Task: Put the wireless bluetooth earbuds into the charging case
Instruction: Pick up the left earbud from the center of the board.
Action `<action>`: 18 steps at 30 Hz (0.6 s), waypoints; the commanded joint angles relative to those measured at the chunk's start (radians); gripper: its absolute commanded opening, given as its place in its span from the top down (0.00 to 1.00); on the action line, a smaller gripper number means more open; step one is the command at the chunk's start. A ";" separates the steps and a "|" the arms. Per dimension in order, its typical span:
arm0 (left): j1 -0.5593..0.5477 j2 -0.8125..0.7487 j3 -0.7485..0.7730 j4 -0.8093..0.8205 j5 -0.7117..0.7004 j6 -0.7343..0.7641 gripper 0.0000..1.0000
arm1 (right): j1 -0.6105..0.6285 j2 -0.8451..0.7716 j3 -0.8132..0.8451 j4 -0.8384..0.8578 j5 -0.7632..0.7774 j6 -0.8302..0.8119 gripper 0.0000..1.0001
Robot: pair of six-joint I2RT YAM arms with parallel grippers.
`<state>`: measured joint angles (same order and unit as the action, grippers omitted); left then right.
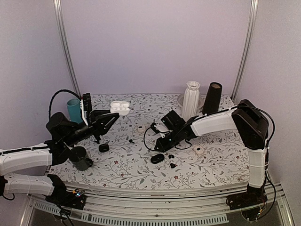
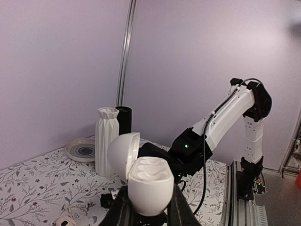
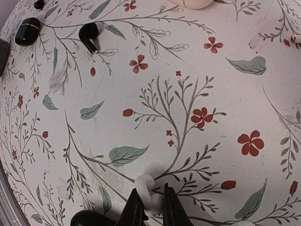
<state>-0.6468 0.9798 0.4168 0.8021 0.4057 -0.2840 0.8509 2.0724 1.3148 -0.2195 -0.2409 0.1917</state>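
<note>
The white charging case is held up off the table with its lid swung open and its two hollows bare; my left gripper is shut on its body. From above, the case sits at that gripper's tips. My right gripper is down on the floral tabletop, fingers pressed against both sides of a small white earbud; from above it is mid-table. A black stemmed earbud lies further off. Two more black earbuds lie near the right gripper.
A black pebble case lies beside the right gripper, another further left. Small white cases lie on the cloth. A white vase, black cup and plate stand at the back, a teal cup and dark cup on the left.
</note>
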 commanded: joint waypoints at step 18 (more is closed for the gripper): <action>0.015 0.170 0.058 0.083 0.210 0.032 1.00 | -0.039 -0.371 -0.098 0.014 -0.012 0.027 0.95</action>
<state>-0.6445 1.1244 0.4286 0.8284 0.5190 -0.2794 0.8169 1.8343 1.2213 -0.2028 -0.2493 0.2283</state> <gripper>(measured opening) 0.198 0.111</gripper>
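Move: Already pinched in the right fingers just above the table is the white earbud. The open white charging case it is taken to, held by the left hand, lies about 14 cm to the right hand's left, 6 cm back and some 29 cm up. Low by the right hand, a black case sits about 6 cm straight back, and a black earbud 5 cm ahead and 11 cm left. From the left hand, the white earbud lies about 7 cm ahead, 15 cm right and 29 cm below. Lifting the pinched white earbud off the cloth, the right hand starts slowly, then climbs ever faster, about 8 cm in all, drifting slightly right with a small tilt of under 10 degrees and the fingers staying shut. Meanwhile the left hand sinks some 4 cm and shifts about 2 cm right, still gripping the open charging case, so that earbud and case draw nearer in height. ##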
